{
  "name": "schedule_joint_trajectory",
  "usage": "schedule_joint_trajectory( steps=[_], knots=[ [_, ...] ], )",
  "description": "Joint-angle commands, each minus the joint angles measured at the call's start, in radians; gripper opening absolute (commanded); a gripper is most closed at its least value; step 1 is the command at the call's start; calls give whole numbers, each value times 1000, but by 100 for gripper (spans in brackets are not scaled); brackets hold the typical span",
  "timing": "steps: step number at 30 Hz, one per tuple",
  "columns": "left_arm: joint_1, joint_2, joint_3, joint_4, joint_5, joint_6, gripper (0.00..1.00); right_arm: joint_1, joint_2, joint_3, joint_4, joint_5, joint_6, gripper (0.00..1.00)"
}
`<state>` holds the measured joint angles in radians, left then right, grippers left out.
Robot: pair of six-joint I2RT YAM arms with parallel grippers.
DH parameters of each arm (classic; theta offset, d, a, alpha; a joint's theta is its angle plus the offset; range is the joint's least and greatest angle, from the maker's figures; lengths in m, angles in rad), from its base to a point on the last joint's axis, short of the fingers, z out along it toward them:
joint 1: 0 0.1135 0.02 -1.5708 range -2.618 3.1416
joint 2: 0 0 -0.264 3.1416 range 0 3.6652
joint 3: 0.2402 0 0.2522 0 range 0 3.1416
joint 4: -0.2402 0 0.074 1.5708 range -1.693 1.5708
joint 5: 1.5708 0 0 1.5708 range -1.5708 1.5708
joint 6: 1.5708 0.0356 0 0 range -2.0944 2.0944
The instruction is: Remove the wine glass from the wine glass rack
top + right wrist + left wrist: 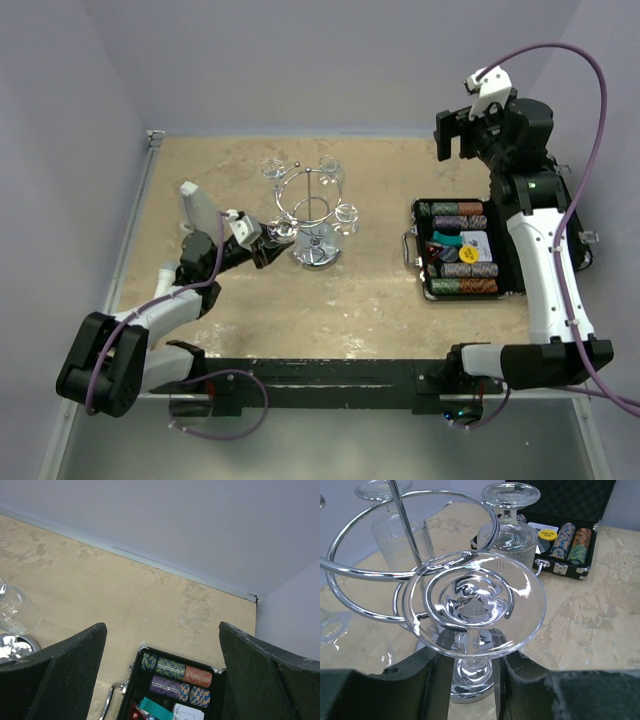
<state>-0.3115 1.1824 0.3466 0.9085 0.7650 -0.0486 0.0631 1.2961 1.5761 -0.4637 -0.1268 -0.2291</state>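
The chrome wine glass rack stands mid-table with several glasses hanging upside down from its hooks. The nearest wine glass hangs on the left side. Its round foot rests on a curled hook of the wine glass rack. My left gripper reaches in under that foot. In the left wrist view this left gripper is closing. Its fingers stand close on either side of the stem, with thin gaps showing. My right gripper hangs high at the back right. That right gripper is wide open and holds nothing.
An open black case of poker chips lies right of the rack, under the right arm; the case also shows behind the glasses. Other hanging glasses crowd the rack. Walls close the left and far sides.
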Motion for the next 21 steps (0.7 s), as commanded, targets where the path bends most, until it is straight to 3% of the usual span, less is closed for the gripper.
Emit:
schedule_joint_trajectory(
  steps=[1,11,14,17,21],
  knots=[
    [-8,5,2,122,-12,-5,36,-2,11,56,7,-7,-3,98],
    [-9,3,-9,124,-3,4,24,-3,29,62,17,-4,-6,98],
    [-11,5,-9,116,5,19,17,-2,28,58,20,-4,-4,98],
    [-12,-1,-6,109,8,44,2,-2,22,47,23,-7,-4,98],
    [-12,-6,-1,102,22,44,0,-3,12,39,30,-7,0,98]
  ],
)
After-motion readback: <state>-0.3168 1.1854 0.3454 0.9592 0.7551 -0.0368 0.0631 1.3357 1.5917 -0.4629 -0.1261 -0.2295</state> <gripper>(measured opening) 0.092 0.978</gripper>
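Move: The wine glass I want hangs foot-up on the near left of the rack. Its stem is already between my left hand's open fingers, and its middle is about 1 cm ahead, 1 cm right and 5 cm below. The rack's pole stands roughly 10 cm ahead and 7 cm right; the near right glass is some 5 cm ahead and 16 cm right, the far left glass 17 cm ahead and 3 cm left, both at my glass's height. From my right hand, my glass is about 12 cm back, 40 cm left and 27 cm lower. I close my left fingers from not quite half open until they pinch the wine glass's stem just beneath its upturned foot. As they start to close, I ease the hand straight up about 1 cm, nearer to the foot, then hold it in place with almost no turn of the wrist while the fingers finish shutting. ##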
